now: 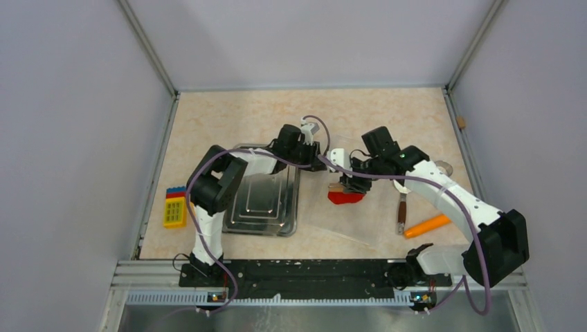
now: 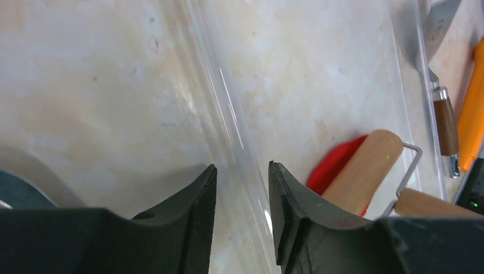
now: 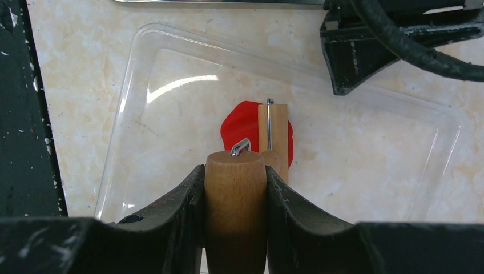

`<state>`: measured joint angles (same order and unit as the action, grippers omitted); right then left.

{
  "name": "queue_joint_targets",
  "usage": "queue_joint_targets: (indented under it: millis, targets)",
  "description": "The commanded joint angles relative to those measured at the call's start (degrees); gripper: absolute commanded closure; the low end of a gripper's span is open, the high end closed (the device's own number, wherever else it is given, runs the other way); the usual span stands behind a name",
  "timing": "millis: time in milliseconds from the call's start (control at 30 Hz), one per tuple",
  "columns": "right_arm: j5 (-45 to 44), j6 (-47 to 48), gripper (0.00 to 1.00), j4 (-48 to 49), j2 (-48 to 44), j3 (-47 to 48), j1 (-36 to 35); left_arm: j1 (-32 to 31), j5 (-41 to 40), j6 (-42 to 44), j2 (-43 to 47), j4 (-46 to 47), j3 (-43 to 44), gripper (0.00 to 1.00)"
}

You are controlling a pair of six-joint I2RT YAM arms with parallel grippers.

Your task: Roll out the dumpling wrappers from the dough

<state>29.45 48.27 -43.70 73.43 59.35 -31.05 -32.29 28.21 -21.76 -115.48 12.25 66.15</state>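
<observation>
The dough is a flat bright red piece lying in a clear plastic tray. A small wooden roller rests on top of the dough. My right gripper is shut on the roller's wooden handle and hovers just over the dough. My left gripper stands open, its jaws straddling the tray's clear rim on the left side, left of the roller. No dumpling wrappers are in view.
A metal tray lies left of the clear one, under the left arm. A yellow toy block sits at the far left. A wooden-handled spatula and an orange carrot lie to the right.
</observation>
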Motion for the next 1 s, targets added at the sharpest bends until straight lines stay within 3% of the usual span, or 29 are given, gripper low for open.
queue_joint_targets:
  millis: [0, 200, 300, 500, 667, 967]
  targets:
    - [1.7, -1.6, 1.0, -7.0, -0.2, -1.6, -1.1, -0.7, -6.8, -3.1, -3.3, -1.1, 4.4, 0.63]
    - [1.6, -1.0, 1.0, -6.2, 0.3, -1.2, -1.4, -1.6, -9.1, -5.0, -6.2, -3.9, 6.5, 0.78]
    - [3.0, -1.4, 1.0, -7.3, 0.4, -1.4, -2.0, -1.7, -11.4, -7.1, -6.0, -4.1, 5.8, 1.0]
    - [6.2, -3.8, 1.0, -11.4, -1.5, -4.2, -4.7, -1.3, -20.3, -14.6, -4.6, -5.9, 4.5, 1.0]
    - [7.5, -5.7, 1.0, -13.4, -3.4, -5.5, -5.4, -1.3, -21.8, -18.5, -4.0, -5.3, 3.9, 1.0]
    - [7.1, -5.9, 1.0, -14.0, -3.2, -5.5, -6.2, -1.3, -21.6, -17.3, -4.1, -4.6, 3.7, 1.0]
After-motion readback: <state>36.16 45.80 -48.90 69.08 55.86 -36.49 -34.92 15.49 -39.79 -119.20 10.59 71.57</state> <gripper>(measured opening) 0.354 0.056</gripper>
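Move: The clear tray's left rim, which the left hand goes for, lies about 2 cm ahead and 2 cm right of it, 1 cm lower; the dough is some 8 cm back and 9 cm right, the metal tray's middle 7 cm back and 19 cm left, both 3 cm lower. The right hand holds the wooden roller on the dough, whose middle lies about 2 cm ahead, 3 cm left and 11 cm below; the spatula lies 15 cm right, 2 cm ahead. Left slips 3 cm forward-right and pinches the tray rim; right draws the roller 6 cm back over the dough. ##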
